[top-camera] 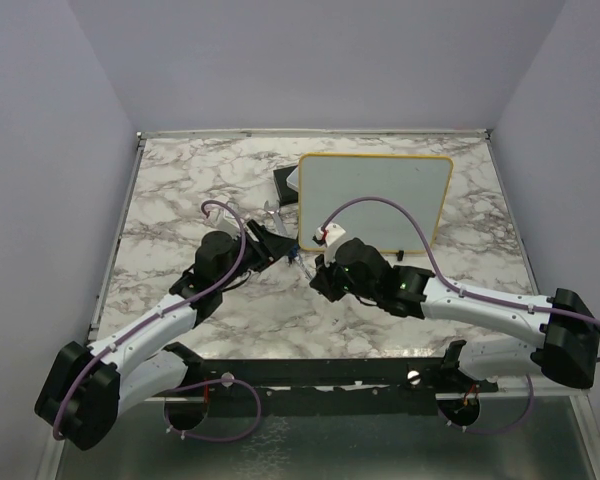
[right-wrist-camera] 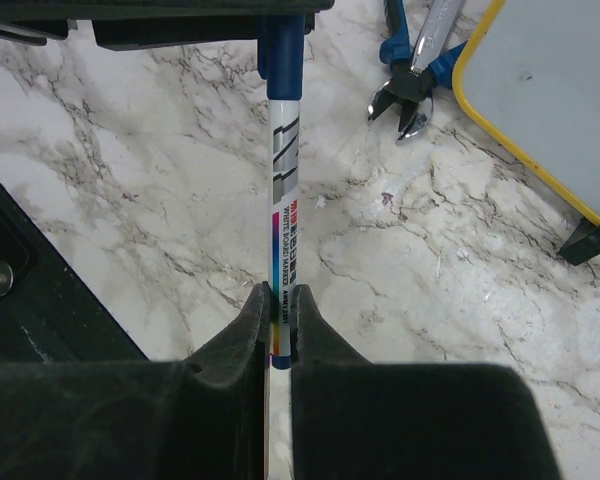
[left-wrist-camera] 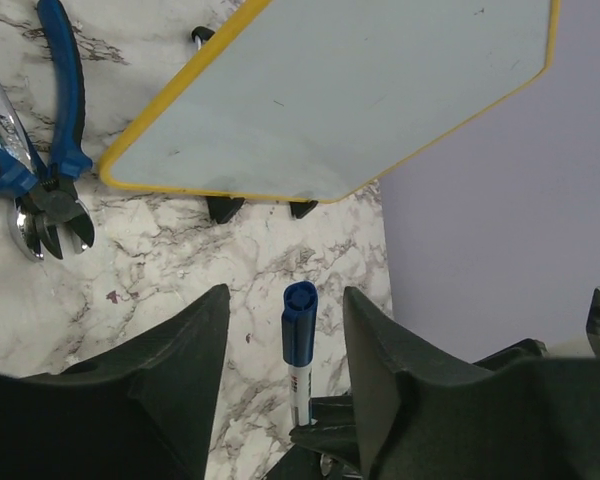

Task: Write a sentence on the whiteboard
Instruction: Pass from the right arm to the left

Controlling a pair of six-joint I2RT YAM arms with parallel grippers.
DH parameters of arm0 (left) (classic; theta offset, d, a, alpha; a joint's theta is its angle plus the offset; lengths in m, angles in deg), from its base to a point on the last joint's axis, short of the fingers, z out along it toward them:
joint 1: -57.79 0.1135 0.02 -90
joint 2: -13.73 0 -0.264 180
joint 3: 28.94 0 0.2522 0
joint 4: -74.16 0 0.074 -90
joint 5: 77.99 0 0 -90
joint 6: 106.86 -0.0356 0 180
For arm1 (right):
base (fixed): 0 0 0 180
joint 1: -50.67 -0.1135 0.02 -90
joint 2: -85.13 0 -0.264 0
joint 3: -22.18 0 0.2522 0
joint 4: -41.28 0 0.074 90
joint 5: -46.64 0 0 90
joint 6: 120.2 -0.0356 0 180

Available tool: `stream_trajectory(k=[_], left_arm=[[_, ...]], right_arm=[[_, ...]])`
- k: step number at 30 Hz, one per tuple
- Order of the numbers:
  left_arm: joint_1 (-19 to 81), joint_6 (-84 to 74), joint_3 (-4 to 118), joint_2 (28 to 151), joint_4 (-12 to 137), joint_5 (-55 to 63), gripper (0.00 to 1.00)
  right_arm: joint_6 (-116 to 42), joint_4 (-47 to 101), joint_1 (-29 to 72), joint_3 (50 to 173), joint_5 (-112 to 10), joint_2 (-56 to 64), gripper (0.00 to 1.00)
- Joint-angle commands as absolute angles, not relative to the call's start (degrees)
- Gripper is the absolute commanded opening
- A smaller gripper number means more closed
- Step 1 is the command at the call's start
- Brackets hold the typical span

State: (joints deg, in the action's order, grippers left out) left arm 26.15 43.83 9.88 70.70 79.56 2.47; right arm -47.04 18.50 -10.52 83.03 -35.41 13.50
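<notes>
The whiteboard (top-camera: 375,195) (left-wrist-camera: 350,90) (right-wrist-camera: 550,90), white with a thin yellow frame and black feet, stands at the back of the marble table, its face blank. My right gripper (top-camera: 323,270) (right-wrist-camera: 280,292) is shut on the white barrel of a whiteboard marker (right-wrist-camera: 283,180), held well above the table in front of the board's left end. The marker's blue cap (left-wrist-camera: 300,315) sits between the fingers of my left gripper (top-camera: 280,248) (left-wrist-camera: 285,295). That gripper is open, with a gap on each side of the cap.
Blue-handled cutting pliers (left-wrist-camera: 50,190) (right-wrist-camera: 410,85) lie on the marble just left of the whiteboard. A small grey-and-black box (top-camera: 286,182) sits by the board's left edge. Both arms meet at the table's middle.
</notes>
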Motion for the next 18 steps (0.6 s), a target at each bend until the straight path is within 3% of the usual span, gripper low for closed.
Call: stream_trajectory(k=[1,4,8,13,18], left_arm=[[25.7,43.0,11.6,70.9,78.1,3.1,0.48],[25.7,43.3,11.7,71.1,78.2,3.1,0.46],[25.7,44.7,10.9,72.2,79.7,2.1,0.36],[25.6,47.3,9.8,71.7,82.1,1.8,0.03],[25.5,54.0,8.7,69.9,85.3,3.7,0.0]], right_arm=[[-46.2,19.8,-11.4,84.9,-33.7,12.6,0.01],[-46.1,19.8,-11.6,85.0,-33.5,12.6,0.01],[-46.1,19.9,-11.8,85.0,-33.3,12.6,0.01],[-46.8,20.0,-11.9,84.9,-31.3,13.0,0.01],[-49.2,23.5,-12.0,82.7,-26.9,16.8,0.45]])
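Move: The marker's capped end already stands between the left gripper's open fingers; its middle is about 4 cm back, 3 cm right and 2 cm below them. From the right gripper, still pinching the tail, that middle is some 4 cm ahead, 3 cm left and 2 cm up. From the left hand, the whiteboard's near-left corner lies about 10 cm ahead, 2 cm right and 16 cm down; the pliers lie 12 cm ahead, 3 cm left and 17 cm down. Keep the left gripper around the marker's blue cap, let it dip about 1 cm and come back up as its half-open fingers shut and pinch the cap. Hold the right hand still on the tail until that grip is made, then open its fingers about a third of their range to let the tail go. ##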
